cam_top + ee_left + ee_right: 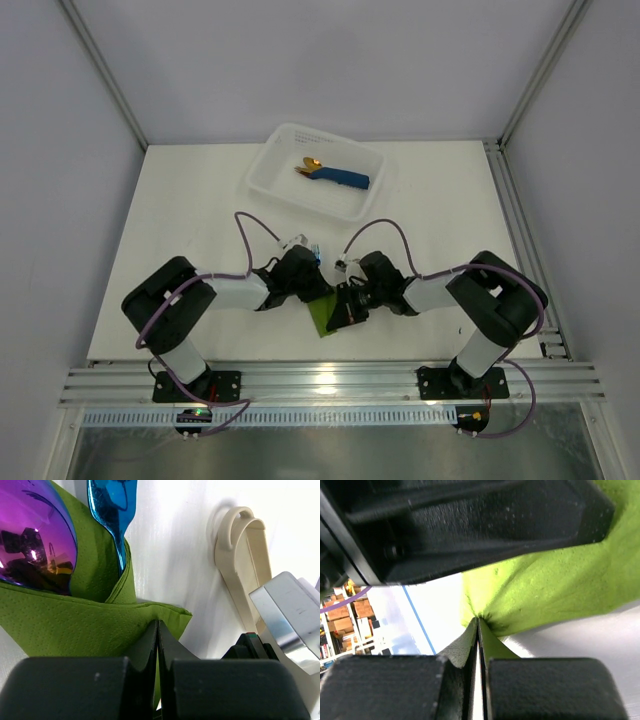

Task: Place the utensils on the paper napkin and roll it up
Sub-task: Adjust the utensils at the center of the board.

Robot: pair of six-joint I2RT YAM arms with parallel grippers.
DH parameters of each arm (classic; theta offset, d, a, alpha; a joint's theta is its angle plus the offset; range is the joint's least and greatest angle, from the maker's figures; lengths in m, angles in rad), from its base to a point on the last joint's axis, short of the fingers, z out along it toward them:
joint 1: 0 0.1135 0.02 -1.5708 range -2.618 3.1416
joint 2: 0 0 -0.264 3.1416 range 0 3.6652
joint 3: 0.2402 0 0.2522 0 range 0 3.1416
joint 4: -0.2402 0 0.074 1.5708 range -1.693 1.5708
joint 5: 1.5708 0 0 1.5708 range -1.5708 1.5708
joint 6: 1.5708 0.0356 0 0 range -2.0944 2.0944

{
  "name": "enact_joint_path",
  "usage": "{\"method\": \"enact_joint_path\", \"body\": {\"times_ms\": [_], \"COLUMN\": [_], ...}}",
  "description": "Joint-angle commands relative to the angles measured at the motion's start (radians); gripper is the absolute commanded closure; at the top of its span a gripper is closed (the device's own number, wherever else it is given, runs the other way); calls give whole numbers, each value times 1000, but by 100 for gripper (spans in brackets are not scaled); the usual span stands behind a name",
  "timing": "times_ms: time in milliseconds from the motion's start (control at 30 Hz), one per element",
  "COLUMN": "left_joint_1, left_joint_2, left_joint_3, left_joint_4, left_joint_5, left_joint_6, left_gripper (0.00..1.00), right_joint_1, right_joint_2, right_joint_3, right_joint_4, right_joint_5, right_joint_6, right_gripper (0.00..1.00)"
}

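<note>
The olive-green paper napkin (322,317) lies between the two arms near the table's front; it also shows in the left wrist view (75,620) and the right wrist view (555,590). It is folded over the iridescent utensils: a purple spoon bowl (32,535) and a blue piece (112,505) stick out of the fold. My left gripper (158,625) is shut on the napkin's edge. My right gripper (478,621) is shut on a pinch of the napkin, close under the left gripper's black body (470,525). In the top view the utensils are mostly hidden by the grippers.
A white basket (280,175) at the back centre holds a blue rolled napkin with gold cutlery (335,176). A beige rounded oblong piece (240,560) right of the napkin in the left wrist view is part of my right arm. Both arms crowd the front centre.
</note>
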Motion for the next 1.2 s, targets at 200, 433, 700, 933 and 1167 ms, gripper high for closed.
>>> {"method": "enact_joint_path", "body": {"times_ms": [200,433,700,933,1167], "left_joint_1": [20,21,23,26,26], "left_joint_2": [42,48,48,57,54], "left_joint_3": [-16,-18,-13,-13,-12], "left_joint_4": [-40,-31,-32,-23,-24], "left_joint_5": [-19,-10,-8,-7,-8], "left_joint_6": [15,12,16,16,18], "left_gripper": [100,100,100,100,100], "right_joint_1": [3,5,2,0,-9], "right_joint_2": [-22,-110,-335,-415,-331], "right_joint_3": [-107,-127,-117,-91,-72], "right_joint_4": [-15,-99,-260,-317,-268], "right_joint_5": [71,128,239,279,270], "right_joint_6": [-19,-23,-26,-28,-29], "right_gripper": [96,96,95,88,71]}}
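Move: The green napkin roll is already under both hands: its middle lies about 6 cm ahead of the right fingertips and 3 cm to their left, and some 2 cm back and 1 cm left of the left fingertips. From the right hand, the blue fork's head is about 18 cm ahead and 4 cm left, the purple spoon's bowl some 16 cm ahead and 9 cm left. The tan utensil rest lies about 10 cm ahead and 12 cm to the right. All are roughly level with the fingertips. With its nearly shut fingers already on the napkin's right edge towards the near end, the right hand moves to the robot's right, slowly at first and then faster, about 5 cm in all, dragging the near end along before it rises some 1.5 cm, comes free and opens its fingers by about a quarter, the wrist turning roughly 10 degrees clockwise. The left hand stays almost in place throughout, its shut fingers still resting on the folded napkin edge, so that the roll pivots about them. ##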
